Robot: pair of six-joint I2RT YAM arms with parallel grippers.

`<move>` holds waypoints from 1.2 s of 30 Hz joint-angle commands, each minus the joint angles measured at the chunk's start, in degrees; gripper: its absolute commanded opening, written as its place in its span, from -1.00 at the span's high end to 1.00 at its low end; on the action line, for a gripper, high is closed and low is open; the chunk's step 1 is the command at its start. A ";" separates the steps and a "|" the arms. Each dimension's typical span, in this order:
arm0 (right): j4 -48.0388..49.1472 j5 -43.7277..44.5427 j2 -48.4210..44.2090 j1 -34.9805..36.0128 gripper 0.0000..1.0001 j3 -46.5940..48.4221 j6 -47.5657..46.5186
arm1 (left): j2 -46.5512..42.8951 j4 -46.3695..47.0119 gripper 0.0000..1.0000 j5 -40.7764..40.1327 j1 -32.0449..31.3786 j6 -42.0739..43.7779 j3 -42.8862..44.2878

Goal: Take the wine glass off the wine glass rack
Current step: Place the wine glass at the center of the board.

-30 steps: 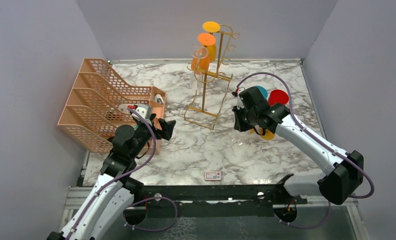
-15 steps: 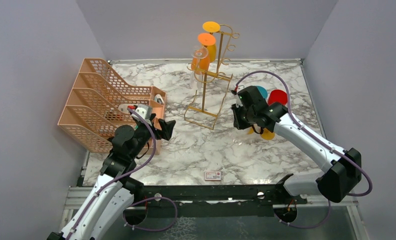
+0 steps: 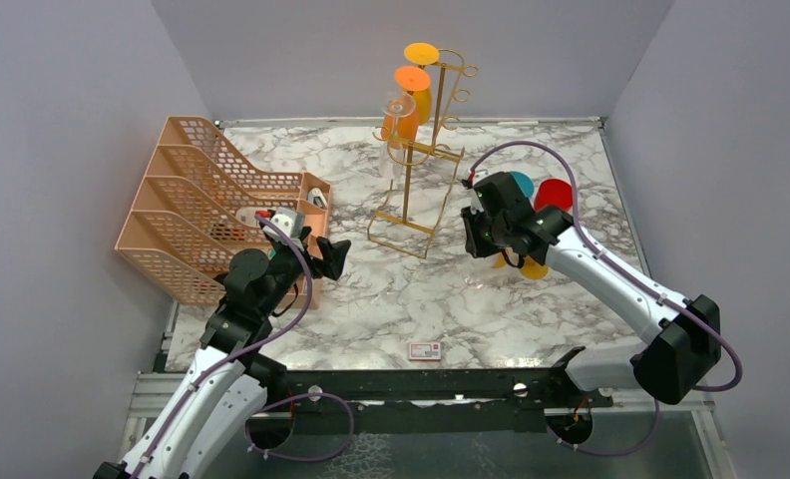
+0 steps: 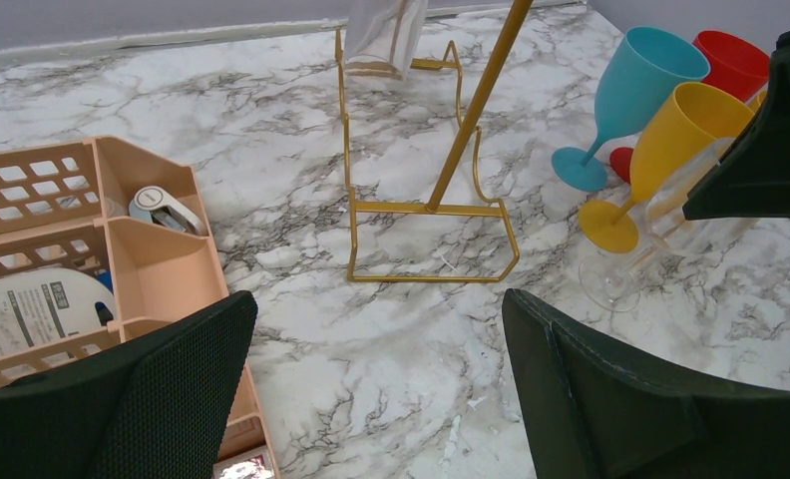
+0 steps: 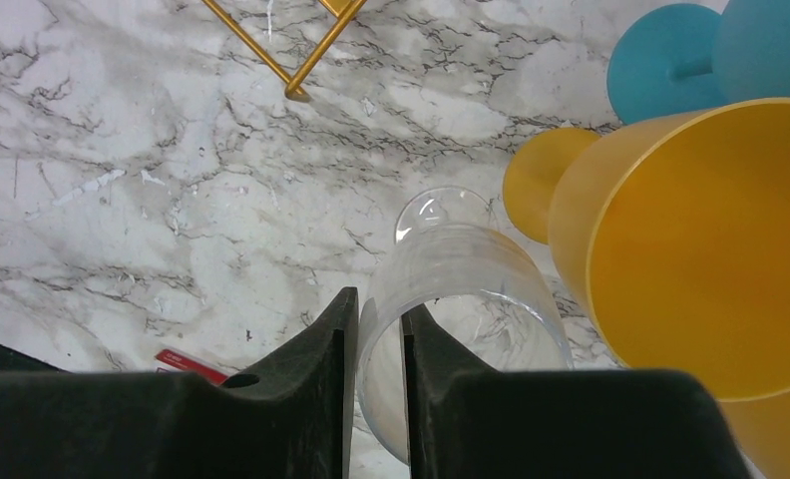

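Note:
A clear wine glass (image 5: 471,261) stands upright on the marble, off the gold wire wine glass rack (image 3: 412,190). My right gripper (image 5: 376,321) straddles its rim, one finger inside the bowl and one outside. The jaws stand slightly apart, wider than the glass wall, which lies against the outer finger. The same clear glass (image 4: 638,249) shows in the left wrist view beside the rack's base frame (image 4: 431,208). An orange glass (image 3: 411,85), a yellow glass (image 3: 421,54) and a clear glass (image 3: 399,108) hang upside down on the rack. My left gripper (image 3: 331,257) hovers open and empty near the organiser.
A yellow glass (image 5: 700,230), a teal glass (image 5: 670,60) and a red glass (image 3: 556,193) stand close to the right of the clear one. A peach mesh tray organiser (image 3: 192,195) fills the left side. A small red-and-white card (image 3: 424,349) lies near the front edge.
The right gripper's jaws have parted slightly around the clear glass's rim, and the arm has shifted a little. The left arm has not moved.

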 commanded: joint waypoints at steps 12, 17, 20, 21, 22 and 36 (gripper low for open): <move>1.52 0.75 -2.55 0.02 0.50 -0.64 -1.34 | -0.33 0.49 -0.98 1.28 0.31 -0.02 -0.70; 1.70 -0.14 -3.16 0.02 0.48 -0.27 -1.86 | -0.08 0.46 -0.98 1.38 0.35 -0.02 -0.71; 1.24 -0.55 -3.46 0.02 0.33 0.39 -1.82 | -0.15 0.44 -0.98 1.38 0.28 -0.02 -0.70; 1.20 -0.77 -3.70 0.02 0.23 0.57 -1.75 | -0.12 0.51 -0.98 1.38 0.27 -0.02 -0.78; 1.23 -1.19 -3.96 0.02 0.13 0.74 -1.73 | -0.22 0.47 -0.98 1.31 0.34 -0.02 -0.78; 13.49 -17.77 -23.19 0.02 -0.36 -7.62 2.54 | 0.20 0.64 -0.98 1.03 0.28 -0.17 -1.11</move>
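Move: The clear wine glass already stands upright on the board, its bowl wall between my right fingers; its middle is about 3 cm right of my right hand, 1 cm ahead and some 6 cm lower. The nearer yellow glass is roughly 7 cm ahead and 6 cm right, the blue one 13 ahead and 8 right, the rack foot's near corner 7 ahead and 8 left. From my left hand the clear glass lies about 5 cm ahead, 28 right. With my grip already slack, I keep my right hand nearly still around the glass's wall, one finger inside the bowl, then spread my fingers from about a quarter to two thirds open. As they spread I lift away, slowly and then quickly, some 8 cm up and a little back, the fingers tipping up and the hand rolling, nearly 20 degrees in all, until they are clear of the rim. ##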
